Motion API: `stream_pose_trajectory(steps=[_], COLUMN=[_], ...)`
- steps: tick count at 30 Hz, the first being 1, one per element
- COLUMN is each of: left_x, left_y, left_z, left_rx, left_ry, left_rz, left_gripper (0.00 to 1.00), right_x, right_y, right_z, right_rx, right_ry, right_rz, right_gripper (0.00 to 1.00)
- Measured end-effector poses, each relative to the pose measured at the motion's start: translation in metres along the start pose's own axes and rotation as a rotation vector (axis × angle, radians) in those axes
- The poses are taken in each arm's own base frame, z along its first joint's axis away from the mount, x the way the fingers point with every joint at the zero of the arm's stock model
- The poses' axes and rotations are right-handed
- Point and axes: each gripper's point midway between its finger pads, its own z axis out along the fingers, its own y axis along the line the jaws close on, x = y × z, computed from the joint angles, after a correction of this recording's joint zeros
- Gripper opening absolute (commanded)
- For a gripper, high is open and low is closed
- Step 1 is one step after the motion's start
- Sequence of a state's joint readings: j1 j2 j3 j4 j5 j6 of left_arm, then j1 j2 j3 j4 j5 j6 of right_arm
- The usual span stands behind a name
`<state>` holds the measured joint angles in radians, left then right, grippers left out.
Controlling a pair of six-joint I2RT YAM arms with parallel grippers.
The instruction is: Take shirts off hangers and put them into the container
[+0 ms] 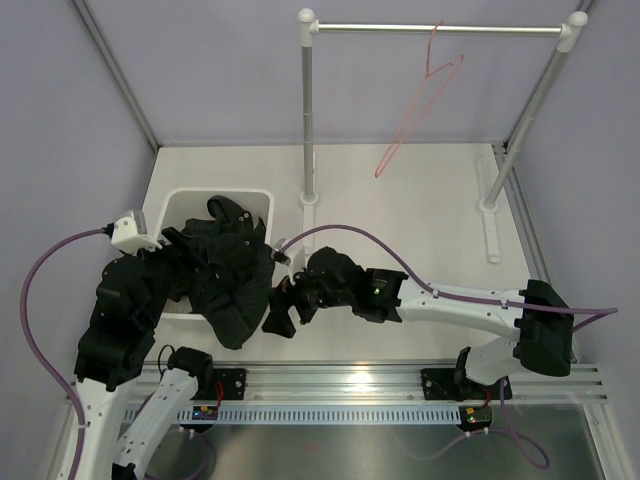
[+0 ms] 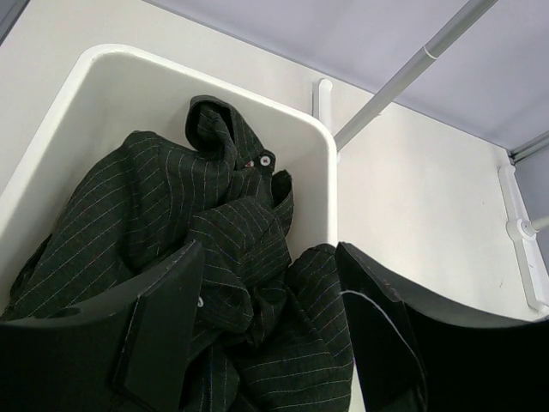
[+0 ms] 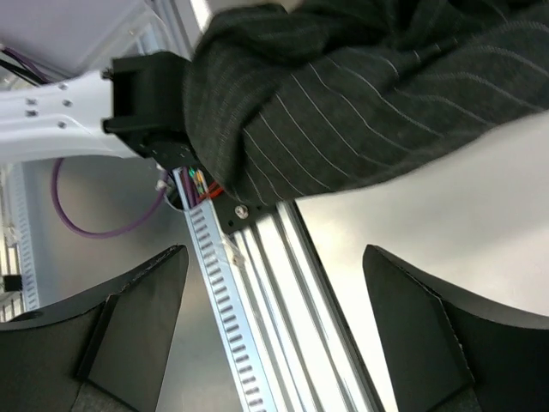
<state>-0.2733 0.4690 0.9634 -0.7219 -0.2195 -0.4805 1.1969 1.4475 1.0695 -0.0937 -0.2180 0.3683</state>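
The black pinstriped shirt lies bunched in the white container, and one part droops over the container's near right edge onto the table. My left gripper hangs over the container, open. In the left wrist view its fingers straddle folds of the shirt inside the container without pinching them. My right gripper sits low beside the drooping part, open and holding nothing. Its wrist view shows the shirt above the gripper. The bare pink hanger hangs on the rail.
The metal rail on two upright posts stands across the back of the table. The aluminium base track of the arms runs under my right gripper. Grey walls close in both sides.
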Motion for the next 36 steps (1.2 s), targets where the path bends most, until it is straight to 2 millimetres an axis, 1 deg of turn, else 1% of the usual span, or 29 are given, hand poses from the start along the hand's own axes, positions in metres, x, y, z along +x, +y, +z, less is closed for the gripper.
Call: stream_pose_trajectory(steps=[3, 6, 8, 11, 15, 16, 17, 20, 23, 26, 27, 30, 31, 34, 36], left_x=[0.0, -0.001, -0.001, -0.002, -0.004, -0.004, -0.005, -0.005, -0.005, -0.005, -0.005, -0.005, -0.006, -0.006, -0.006], left_y=[0.0, 0.0, 0.0, 0.0, 0.0, 0.0, 0.0, 0.0, 0.0, 0.0, 0.0, 0.0, 0.001, 0.001, 0.001], left_z=[-0.001, -0.002, -0.002, -0.004, -0.008, -0.008, -0.009, -0.009, -0.009, -0.009, -0.009, -0.01, -0.01, -0.011, -0.011], left_rx=[0.002, 0.004, 0.006, 0.009, 0.016, 0.017, 0.017, 0.018, 0.018, 0.018, 0.018, 0.019, 0.019, 0.019, 0.021], left_ry=[-0.002, -0.005, -0.008, -0.014, -0.027, -0.028, -0.03, -0.03, -0.03, -0.03, -0.03, -0.034, -0.036, -0.036, -0.039], left_rz=[0.0, -0.001, -0.001, -0.002, -0.001, 0.0, 0.002, 0.005, 0.009, 0.012, 0.013, 0.016, 0.018, 0.019, 0.019], left_gripper=[0.67, 0.68, 0.68, 0.68, 0.68, 0.69, 0.69, 0.69, 0.7, 0.7, 0.7, 0.7, 0.7, 0.71, 0.71], right_x=[-0.011, -0.017, -0.017, -0.014, -0.013, -0.013, -0.013, -0.015, -0.012, -0.016, -0.017, -0.02, -0.02, -0.022, -0.023], right_y=[0.008, 0.011, 0.008, -0.004, -0.017, -0.019, -0.021, -0.024, -0.026, -0.025, -0.024, -0.022, -0.021, -0.02, -0.02], right_z=[0.006, 0.013, 0.018, 0.027, 0.034, 0.035, 0.036, 0.04, 0.044, 0.045, 0.045, 0.046, 0.046, 0.046, 0.046], right_rx=[-0.022, -0.032, -0.022, 0.025, 0.087, 0.096, 0.101, 0.114, 0.119, 0.112, 0.109, 0.1, 0.098, 0.094, 0.092], right_ry=[-0.053, -0.086, -0.088, -0.092, -0.105, -0.108, -0.112, -0.124, -0.118, -0.132, -0.134, -0.147, -0.15, -0.158, -0.161], right_rz=[-0.006, 0.003, 0.013, 0.033, 0.048, 0.05, 0.05, 0.05, 0.053, 0.056, 0.058, 0.064, 0.064, 0.069, 0.069], right_gripper=[0.89, 0.88, 0.88, 0.87, 0.86, 0.85, 0.8, 0.75, 0.7, 0.55, 0.48, 0.36, 0.34, 0.23, 0.14])
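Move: The shirt's near-right fold, bulging over the container's near-right rim, lies about 5 cm to the right hand's left, 4 cm ahead and 2 cm lower. The container's middle is some 13 cm left and 13 cm ahead, about 5 cm lower; the foot of the rack's left post stands roughly 18 cm ahead, 7 cm right and 8 cm down. From the left hand the fold is about 11 cm right, 6 cm back and 12 cm lower. The shirt's overhanging fold is taken between the right fingers: the open hand slides left towards the container, rising a touch, then goes forward and down, about 5 cm in all, while turning some 10 degrees clockwise. There the fingers close most of the way around the dark cloth, and the hand lifts slightly as they pinch. ##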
